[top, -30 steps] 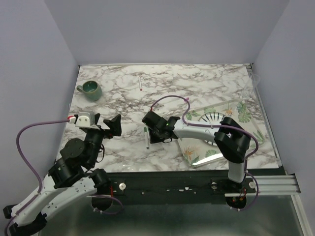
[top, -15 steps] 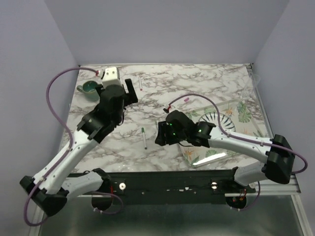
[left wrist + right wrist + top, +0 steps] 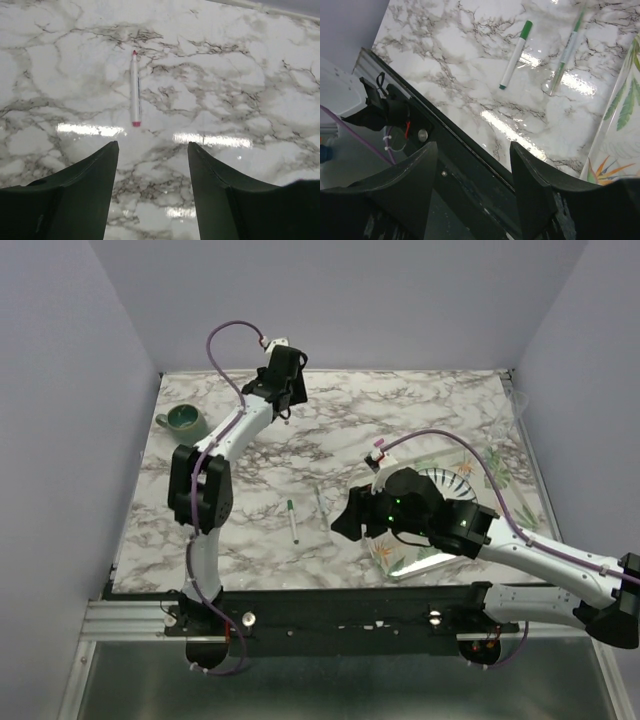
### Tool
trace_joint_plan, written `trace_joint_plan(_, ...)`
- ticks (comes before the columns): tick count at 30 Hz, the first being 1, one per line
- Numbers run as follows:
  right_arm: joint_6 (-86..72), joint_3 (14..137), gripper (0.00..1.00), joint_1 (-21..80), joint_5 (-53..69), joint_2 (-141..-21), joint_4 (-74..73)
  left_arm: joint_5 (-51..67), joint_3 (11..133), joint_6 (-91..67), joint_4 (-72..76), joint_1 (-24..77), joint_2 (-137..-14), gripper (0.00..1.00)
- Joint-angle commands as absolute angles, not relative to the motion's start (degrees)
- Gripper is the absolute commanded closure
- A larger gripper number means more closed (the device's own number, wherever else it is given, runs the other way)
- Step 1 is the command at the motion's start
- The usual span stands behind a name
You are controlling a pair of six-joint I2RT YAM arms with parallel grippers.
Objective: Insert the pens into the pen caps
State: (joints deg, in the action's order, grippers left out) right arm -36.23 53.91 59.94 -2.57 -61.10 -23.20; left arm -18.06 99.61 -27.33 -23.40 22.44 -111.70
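A white pen with red ends (image 3: 135, 89) lies on the marble at the back of the table. My left gripper (image 3: 152, 145) hovers just short of it, open and empty; the top view shows this gripper (image 3: 285, 405) at the back, left of centre. A white pen (image 3: 516, 55) with a green cap (image 3: 527, 25) on one end lies near the front, also seen from above (image 3: 292, 521). A translucent pen (image 3: 567, 50) lies beside it. My right gripper (image 3: 472, 143) is open and empty over the table's near edge, right of both pens (image 3: 345, 523). A loose pink pen cap lies behind the tray.
A green mug (image 3: 183, 420) stands at the back left. A leaf-patterned tray (image 3: 500, 470) with a white plate (image 3: 440, 480) on it sits at the right, under my right arm. The black base rail (image 3: 465, 150) runs along the near edge.
My left arm swung from the near left to the back of the table, over the red-ended pen, its jaws narrowing a little. My right gripper drew back right from the green pen and opened wider.
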Motion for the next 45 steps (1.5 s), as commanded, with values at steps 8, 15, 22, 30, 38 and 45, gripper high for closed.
trace_joint_plan(8, -32.9, 60.8, 0.33, 60.1, -4.6, -63.0, -26.2, -15.7, 127.9, -27.1, -31.8, 17.1, -139.5, 0.46)
trace_joint_plan(15, -32.9, 61.3, 0.34, 60.1, -6.1, -62.8, -25.8, -12.5, 131.5, -27.3, -31.8, 16.4, -145.5, 0.49)
trace_joint_plan(22, -31.6, 64.1, 0.34, 60.2, -7.2, -61.3, -27.2, -12.6, 130.8, -29.4, -34.2, 16.2, -148.4, 0.53)
trace_joint_plan(30, -31.5, 62.3, 0.34, 60.1, -9.7, -57.0, -26.6, -13.4, 129.1, -29.0, -35.5, 16.0, -148.2, 0.74)
trace_joint_plan(38, -32.5, 59.5, 0.34, 60.1, -9.3, -55.1, -25.0, -9.5, 114.6, -28.0, -32.9, 16.2, -139.1, 1.0)
trace_joint_plan(45, -37.8, 57.2, 0.34, 57.1, -11.2, -62.2, -21.2, -1.3, 83.3, -28.5, -20.5, 16.5, -111.8, 1.0)
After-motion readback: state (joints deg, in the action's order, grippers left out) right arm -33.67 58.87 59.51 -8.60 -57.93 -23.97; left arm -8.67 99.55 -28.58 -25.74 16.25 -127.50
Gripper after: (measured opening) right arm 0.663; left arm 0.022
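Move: The capless red pen lies with its nib pointing away from the robot, its middle about 11 cm ahead of the left hand, 2 cm to its left and 16 cm below. The pink cap is some 25 cm to the right of the pen and 13 cm nearer the robot, and the green mug about 26 cm to the left of the pen and 8 cm nearer. From the right hand, the pen is some 47 cm ahead, 15 cm left and 18 cm below. The left hand goes down about 16 cm and forward some 9 cm onto the red pen, tipping its fingers farther down and narrowing them on the way, then pauses and shuts them on the barrel behind the middle before drawing back about 9 cm, still low over the table, with the pen pinched. Meanwhile the right hand, empty and still open, rises about 8 cm in two stages and starts to sink again at the end. ##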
